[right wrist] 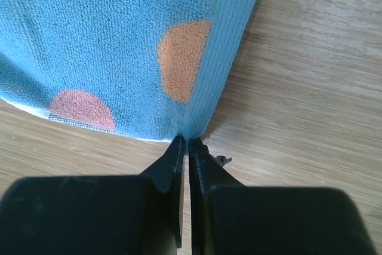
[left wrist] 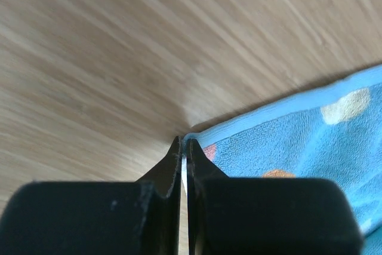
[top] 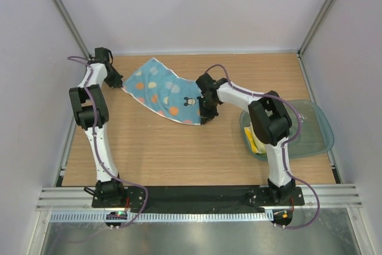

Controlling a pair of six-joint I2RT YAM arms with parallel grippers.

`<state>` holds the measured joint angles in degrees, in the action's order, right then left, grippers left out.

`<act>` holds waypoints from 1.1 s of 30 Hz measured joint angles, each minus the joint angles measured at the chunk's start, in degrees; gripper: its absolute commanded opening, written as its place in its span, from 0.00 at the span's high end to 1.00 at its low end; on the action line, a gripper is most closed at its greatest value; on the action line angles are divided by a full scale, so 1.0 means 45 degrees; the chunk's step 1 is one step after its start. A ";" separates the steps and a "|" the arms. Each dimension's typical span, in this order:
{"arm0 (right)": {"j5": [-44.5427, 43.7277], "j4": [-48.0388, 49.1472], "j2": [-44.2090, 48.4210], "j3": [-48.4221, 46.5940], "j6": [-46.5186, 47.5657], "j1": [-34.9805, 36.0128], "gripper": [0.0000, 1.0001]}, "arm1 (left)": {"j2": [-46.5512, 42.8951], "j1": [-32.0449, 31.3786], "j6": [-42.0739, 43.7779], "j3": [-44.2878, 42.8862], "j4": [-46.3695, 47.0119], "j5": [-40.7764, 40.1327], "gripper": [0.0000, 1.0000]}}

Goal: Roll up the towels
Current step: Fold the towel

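The light blue towel (top: 160, 91) with coloured spots and a mouse face is spread between my two grippers at the back of the table. My left gripper (top: 122, 85) is shut on its left corner; in the left wrist view the jaws (left wrist: 185, 143) pinch the hemmed corner of the blue towel (left wrist: 298, 141). My right gripper (top: 203, 116) is shut on the towel's near right corner. The right wrist view shows its jaws (right wrist: 188, 141) closed on the edge of the blue towel (right wrist: 119, 40). The yellow towel (top: 256, 143) lies in the tub, half hidden by my right arm.
A clear bluish plastic tub (top: 313, 129) stands at the right edge of the wooden table (top: 167, 153), beside my right arm. White walls and metal posts enclose the table on three sides.
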<state>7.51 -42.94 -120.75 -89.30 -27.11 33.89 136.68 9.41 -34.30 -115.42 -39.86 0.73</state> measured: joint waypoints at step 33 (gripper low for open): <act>-0.1642 0.0039 0.3861 0.4779 0.0418 -0.1438 0.99 | -1.3780 -0.0112 -0.1486 1.4270 -0.0549 -0.0141 1.00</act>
<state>0.12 -42.76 -103.37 -67.79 -25.23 27.42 74.67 8.91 -40.99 -51.20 -42.33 0.10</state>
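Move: The left hand already pinches the blue towel's left near corner; its clear table spot is about 28 cm back and 5 cm right. The towel's middle lies some 20 cm right and 3 cm back of this hand, the far corner 20 cm ahead and 14 cm right. The right hand holds the near right corner; its spot is 5 cm back and 10 cm right, short of the bin, whose middle is 36 cm right and 3 cm back. The rolled yellow towel sits 24 cm right and 7 cm back. Both hands keep their pinch on the blue towel's corners and haul it round. The left drags its corner back towards the robot some 28 cm, fast at first and then easing, drifting a little right and rising about 5 cm on the way. The right sets off slightly later, low over the table, going about 10 cm right towards the bin and bending back as it goes, its wrist rolling left side down. ##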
